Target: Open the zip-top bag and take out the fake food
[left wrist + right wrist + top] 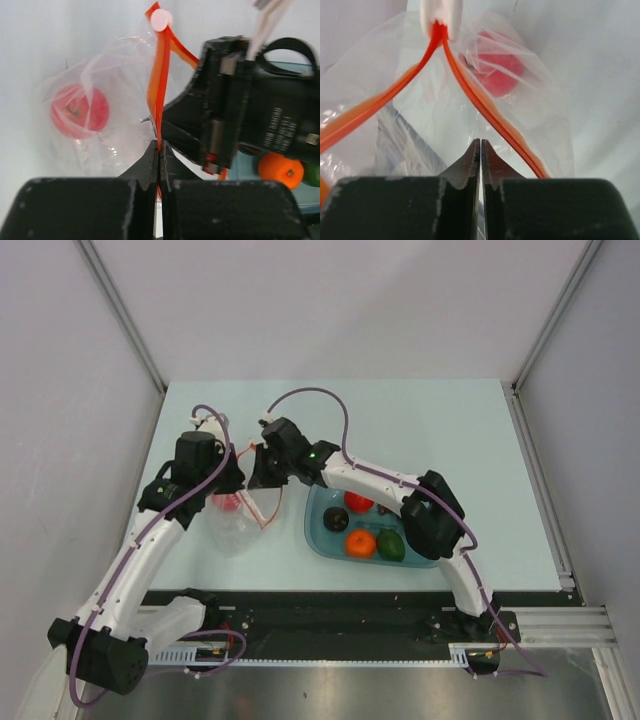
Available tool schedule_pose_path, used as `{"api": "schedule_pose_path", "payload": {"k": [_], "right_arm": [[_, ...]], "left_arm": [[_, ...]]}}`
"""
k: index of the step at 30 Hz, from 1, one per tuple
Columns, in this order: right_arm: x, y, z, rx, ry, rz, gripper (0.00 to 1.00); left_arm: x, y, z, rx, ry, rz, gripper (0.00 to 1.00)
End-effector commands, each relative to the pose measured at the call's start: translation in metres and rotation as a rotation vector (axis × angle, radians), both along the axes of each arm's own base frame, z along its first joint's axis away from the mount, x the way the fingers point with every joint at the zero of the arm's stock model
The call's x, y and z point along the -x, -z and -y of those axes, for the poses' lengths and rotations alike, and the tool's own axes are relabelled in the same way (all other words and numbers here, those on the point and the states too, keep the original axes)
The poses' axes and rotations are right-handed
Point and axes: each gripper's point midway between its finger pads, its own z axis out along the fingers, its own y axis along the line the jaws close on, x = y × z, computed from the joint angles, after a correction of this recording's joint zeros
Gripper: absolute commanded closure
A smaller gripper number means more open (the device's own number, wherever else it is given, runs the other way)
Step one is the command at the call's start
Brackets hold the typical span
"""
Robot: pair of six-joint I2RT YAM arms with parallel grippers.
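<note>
The zip-top bag (236, 530) hangs between my two grippers, just left of the tub, with its mouth spread. My left gripper (159, 149) is shut on its orange zip strip (158, 85), below the white slider (161, 20). My right gripper (480, 144) is shut on nothing, in front of the bag's clear film, just left of the other strip (485, 107). One red fake fruit (80, 111) lies inside the bag (535, 125). In the top view the left gripper (232, 483) and right gripper (256, 476) nearly touch above the bag.
A teal tub (318, 536) stands right of the bag. It holds a red fruit (358, 502), a dark one (336, 520), an orange (361, 543) and a green one (391, 545). The right forearm crosses over the tub.
</note>
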Motion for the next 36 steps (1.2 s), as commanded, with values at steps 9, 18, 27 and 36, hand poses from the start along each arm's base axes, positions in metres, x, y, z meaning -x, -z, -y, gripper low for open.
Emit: {"api": "schedule_pose_path", "payload": {"k": [9,18,27,36], "right_arm": [[-0.002,-0.024,-0.043,-0.176,-0.018,-0.034,0.92],[0.01,-0.022,-0.056,-0.28,-0.021,-0.17,0.88],[0.019,0.02,-0.056,-0.307,-0.142,-0.164,0.71],[0.034,0.025,-0.061,-0.388,-0.291,-0.143,0.59]], "left_arm": [[0.004,-0.005,0.016,0.087,0.051,0.03,1.0],[0.002,-0.008,0.018,0.084,0.075,0.045,1.0],[0.0,-0.018,0.039,0.157,0.161,0.038,1.0],[-0.003,-0.032,0.075,0.256,0.281,0.033,1.0]]}}
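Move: The red fruit lies inside the bag, about 8 cm to the right hand's left, 3 cm ahead and some 12 cm below; the dark fruit in the bin is roughly 20 cm to the hand's right, 2 cm back and 12 cm down. From the left hand, still pinching one orange zip strip, the red fruit is about 7 cm left, 4 cm ahead and 17 cm below, and the zip's white end piece sits about 9 cm straight ahead, nearly level with it. The right hand, its closed fingers already at the bag's mouth between the orange strips, works about 5 cm left and as far down in two dips with a small rise between, easing back a little, towards the red fruit; its fingers tip up some 15 degrees towards level, the hand rolls, and late on they spread to over a third open inside the bag. The left hand keeps its pinch on the strip, nearly still at first, then swings about 4 cm right towards the right hand, rolling and turning slightly clockwise. ##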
